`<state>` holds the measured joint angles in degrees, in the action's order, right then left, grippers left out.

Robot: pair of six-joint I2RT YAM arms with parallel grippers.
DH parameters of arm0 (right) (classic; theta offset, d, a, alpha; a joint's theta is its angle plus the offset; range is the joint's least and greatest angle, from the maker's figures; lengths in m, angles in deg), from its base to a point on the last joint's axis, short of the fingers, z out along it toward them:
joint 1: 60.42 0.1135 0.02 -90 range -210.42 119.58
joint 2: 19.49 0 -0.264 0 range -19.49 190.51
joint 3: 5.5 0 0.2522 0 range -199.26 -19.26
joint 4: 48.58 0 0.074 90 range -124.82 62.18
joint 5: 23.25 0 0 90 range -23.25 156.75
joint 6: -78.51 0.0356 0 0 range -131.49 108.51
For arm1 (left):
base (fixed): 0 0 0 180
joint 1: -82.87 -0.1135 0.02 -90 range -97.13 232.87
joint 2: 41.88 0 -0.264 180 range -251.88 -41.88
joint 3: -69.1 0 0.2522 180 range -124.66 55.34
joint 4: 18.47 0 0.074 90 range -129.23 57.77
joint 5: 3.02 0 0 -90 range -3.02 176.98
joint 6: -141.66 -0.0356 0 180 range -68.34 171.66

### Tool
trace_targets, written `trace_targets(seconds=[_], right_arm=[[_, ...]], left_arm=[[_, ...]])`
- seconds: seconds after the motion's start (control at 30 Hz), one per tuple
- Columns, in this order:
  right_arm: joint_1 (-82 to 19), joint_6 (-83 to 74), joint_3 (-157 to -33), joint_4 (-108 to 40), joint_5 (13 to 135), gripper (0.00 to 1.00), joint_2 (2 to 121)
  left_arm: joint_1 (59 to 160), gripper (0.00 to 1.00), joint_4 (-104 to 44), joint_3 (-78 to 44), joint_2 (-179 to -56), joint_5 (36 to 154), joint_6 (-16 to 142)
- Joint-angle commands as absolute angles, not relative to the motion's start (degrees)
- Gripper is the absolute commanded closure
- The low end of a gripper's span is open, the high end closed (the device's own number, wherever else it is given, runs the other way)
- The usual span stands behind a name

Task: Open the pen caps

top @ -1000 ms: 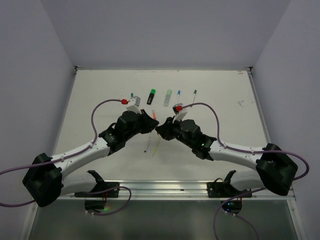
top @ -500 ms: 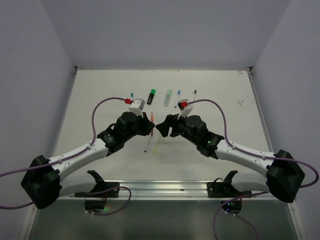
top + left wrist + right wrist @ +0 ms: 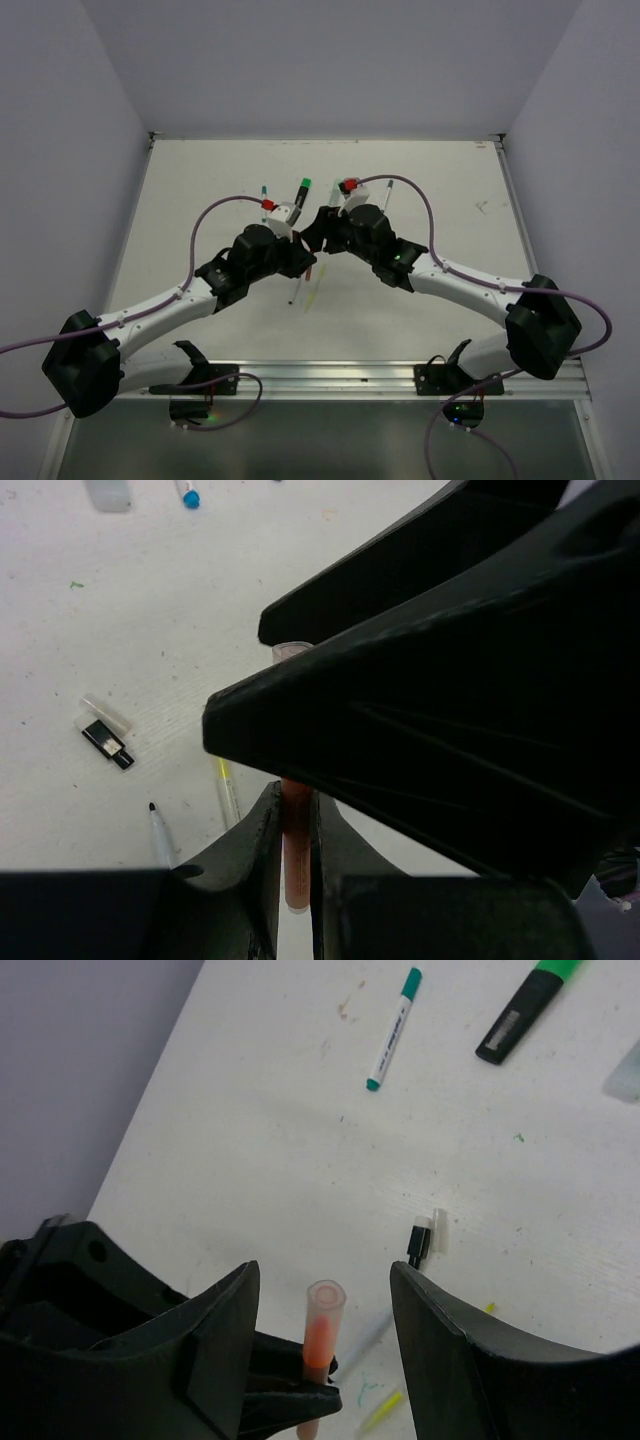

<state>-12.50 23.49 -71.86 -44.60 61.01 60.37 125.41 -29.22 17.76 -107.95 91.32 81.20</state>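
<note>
My left gripper is shut on the barrel of an orange pen and holds it off the table. The pen's capped end, a translucent pen cap, points at the right wrist camera. My right gripper is open, one jaw on each side of that cap with a gap on both sides. In the top view the two grippers meet at mid-table, the left gripper just below the right gripper. From the left wrist the right gripper's black body hides part of the cap.
A teal pen, a green-capped black highlighter and a pale mint cap lie towards the far side. A small black piece with a clear cap, a yellow pen and a black-tipped pen lie below the grippers.
The right gripper opened, drew away from the left one, then swung left and forward so its open jaws flank the pen's capped end. The left gripper kept its hold on the pen.
</note>
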Motion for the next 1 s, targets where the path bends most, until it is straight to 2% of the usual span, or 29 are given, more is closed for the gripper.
trace_targets(seconds=[0.0,0.1,0.2,0.3,0.33,0.4,0.63,0.97], right_arm=[[-12.78,25.95,-74.19,-43.52,62.52,0.42,62.42],[-12.70,26.65,-74.01,-43.87,63.49,0.50,63.39],[-12.78,27.00,-73.49,-44.31,64.20,0.62,63.66],[-12.70,27.18,-73.40,-44.23,64.64,0.79,63.92],[-12.78,26.92,-73.48,-44.23,64.20,0.89,63.75],[-13.13,26.48,-73.66,-43.88,62.97,0.99,63.48],[-19.72,29.02,-74.19,-45.72,64.46,1.00,61.99],[-30.88,27.62,-84.73,-45.02,60.25,1.00,59.97]], left_arm=[[126.02,1.00,-25.81,18.52,-107.19,93.66,79.44],[126.11,1.00,-25.73,18.60,-107.19,93.39,79.44],[126.19,1.00,-25.29,18.61,-107.45,93.48,79.53],[126.11,1.00,-24.85,18.43,-107.89,94.01,79.79],[126.19,1.00,-24.93,18.34,-108.15,94.18,79.88],[126.19,1.00,-25.20,18.08,-108.94,95.24,79.96],[129.71,1.00,-25.64,19.48,-110.96,97.17,81.37],[136.65,1.00,-27.04,22.21,-114.22,98.40,85.24]])
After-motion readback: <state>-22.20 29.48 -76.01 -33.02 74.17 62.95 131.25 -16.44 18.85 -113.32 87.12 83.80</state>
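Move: The left hand already grips the orange pen, which stands upright; its capped top is about 4 cm straight above that hand's point. From the open right hand, the same cap lies roughly 3 cm below and 1 cm to the left. On the table, about 15 cm below the left hand, the white pen is some 2 cm ahead and 3 left, the yellow pen 2 ahead and 2 right, and the loose black cap 10 ahead and 2 left. The right hand sinks about 3 cm over the orange pen's upper end, its open fingers shutting there to pinch the capped top just above the left fingers. With both hands gripping, they then travel together to the robot's right some 4 cm, the right also working forward about 2 cm and tipping down some 10 degrees more, while the left keeps its hold on the pen's body. ##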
